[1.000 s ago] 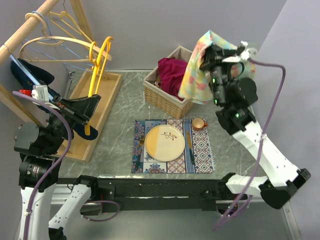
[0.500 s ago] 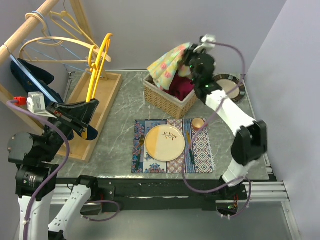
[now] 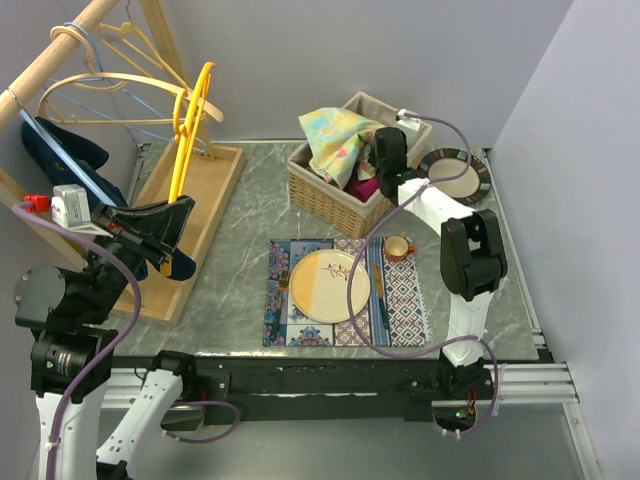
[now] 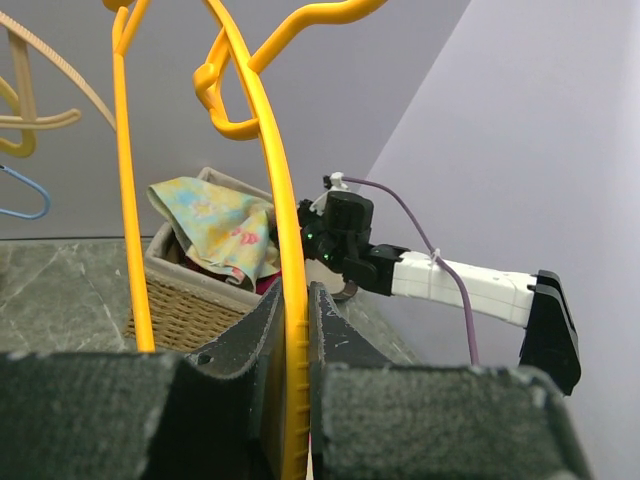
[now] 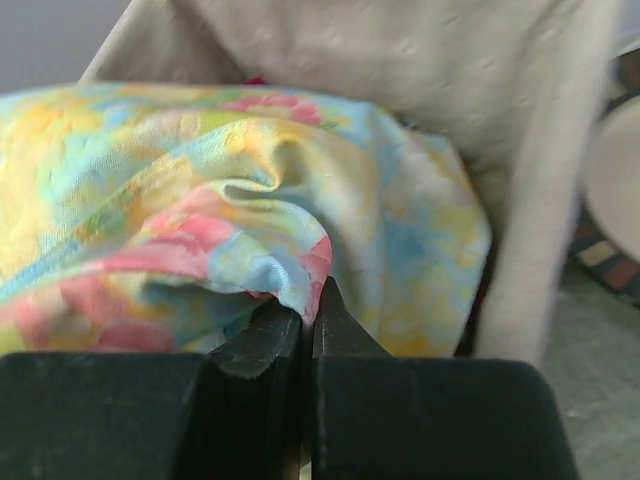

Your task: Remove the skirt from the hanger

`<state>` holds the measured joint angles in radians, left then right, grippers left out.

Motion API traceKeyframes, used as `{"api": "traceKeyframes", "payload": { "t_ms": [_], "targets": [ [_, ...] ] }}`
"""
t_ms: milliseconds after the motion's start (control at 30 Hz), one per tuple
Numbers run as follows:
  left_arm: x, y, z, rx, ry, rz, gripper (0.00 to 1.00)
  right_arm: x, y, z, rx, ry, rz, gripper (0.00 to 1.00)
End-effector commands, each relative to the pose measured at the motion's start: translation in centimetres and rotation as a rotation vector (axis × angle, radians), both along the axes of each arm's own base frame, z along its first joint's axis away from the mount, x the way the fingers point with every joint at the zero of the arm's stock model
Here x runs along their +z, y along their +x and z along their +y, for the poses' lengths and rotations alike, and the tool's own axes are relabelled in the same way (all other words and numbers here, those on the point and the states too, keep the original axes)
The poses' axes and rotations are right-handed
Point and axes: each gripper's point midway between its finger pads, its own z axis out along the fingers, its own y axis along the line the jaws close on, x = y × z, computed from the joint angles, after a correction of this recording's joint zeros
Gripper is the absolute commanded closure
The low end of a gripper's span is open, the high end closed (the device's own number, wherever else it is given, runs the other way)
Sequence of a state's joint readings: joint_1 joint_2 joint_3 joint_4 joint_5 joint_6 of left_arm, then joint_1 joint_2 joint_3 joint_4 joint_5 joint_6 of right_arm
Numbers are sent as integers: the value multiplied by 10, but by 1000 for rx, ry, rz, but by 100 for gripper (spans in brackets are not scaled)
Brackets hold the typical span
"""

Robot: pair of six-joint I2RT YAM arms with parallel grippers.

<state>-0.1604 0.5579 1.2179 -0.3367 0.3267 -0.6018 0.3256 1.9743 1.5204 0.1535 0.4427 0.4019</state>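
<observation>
The floral skirt point(image 3: 335, 140) lies bunched over the back of the wicker basket point(image 3: 320, 195), clear of the hanger. My right gripper point(image 3: 376, 160) hangs low at the basket's right side, shut on a fold of the skirt point(image 5: 200, 190); its jaws point(image 5: 308, 300) pinch the pink and blue edge. The yellow hanger point(image 3: 190, 120) stands bare over the wooden tray. My left gripper point(image 3: 178, 228) is shut on the hanger's lower bar point(image 4: 283, 330), which runs up between the two fingers point(image 4: 293, 295). The skirt point(image 4: 215, 225) also shows in the left wrist view.
Dark red cloth lies in the basket under the skirt. A patterned placemat point(image 3: 400, 310) carries a plate point(image 3: 325, 285), cutlery and a small cup point(image 3: 398, 246). A dark-rimmed dish point(image 3: 455, 172) sits back right. The wooden rack point(image 3: 60, 50) holds other hangers and a navy garment point(image 3: 60, 145).
My right arm swung down and left from high above the table, bringing the skirt onto the basket. My left gripper drew slightly left with the hanger.
</observation>
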Motion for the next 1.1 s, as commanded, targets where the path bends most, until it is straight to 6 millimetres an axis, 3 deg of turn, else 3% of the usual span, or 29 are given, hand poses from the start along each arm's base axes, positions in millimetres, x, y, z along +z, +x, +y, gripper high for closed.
{"api": "traceKeyframes", "payload": {
  "t_ms": [0,67,100,167,300,467,833,1000,1067],
  "targets": [
    [22,-7,5,25,0,-80,99,52,-10,-62,-188,-4,-100,100],
    [22,-6,6,32,-3,-81,99,73,-16,-67,-190,-6,-156,100],
    [22,-5,6,35,-4,-81,99,70,-20,-67,-171,-13,-163,100],
    [23,-4,6,35,-4,-81,99,98,-23,-63,-141,0,-251,100],
    [22,0,6,39,-10,-75,99,131,-30,-60,-109,3,-331,100],
    [19,6,7,48,-4,-57,99,163,-40,-66,-127,-16,-393,100],
    [21,6,8,55,2,-61,99,192,-39,-64,-145,-104,-473,100],
    [24,5,7,50,0,-66,99,190,-22,-39,-59,-178,-533,100],
    [26,5,8,55,-1,-71,99,189,-22,-39,-62,-218,-540,100]
  ]
}}
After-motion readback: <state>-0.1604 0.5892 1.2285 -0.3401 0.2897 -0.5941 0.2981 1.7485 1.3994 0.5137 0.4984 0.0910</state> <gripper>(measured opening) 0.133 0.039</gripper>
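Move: The right hand already pinches the floral skirt over the basket's right-hand part; the basket's middle lies about 3 cm ahead, 5 cm left and roughly 10 cm below. The dark-rimmed plate is some 22 cm to the hand's right, 6 cm ahead and 18 cm down, the cup about 17 cm back, 3 cm right and 17 cm down. From the left hand, the basket is some 43 cm ahead, 32 cm right and 40 cm lower. Sideways to the right first, about 6 cm from the basket's middle, then mostly upward, some 15 cm in all, the right hand draws its pinched end of the skirt up, easing back a little while its fingers tip about 20 degrees further down. The grip stays shut. The left hand keeps hold of the empty yellow hanger, almost still. ##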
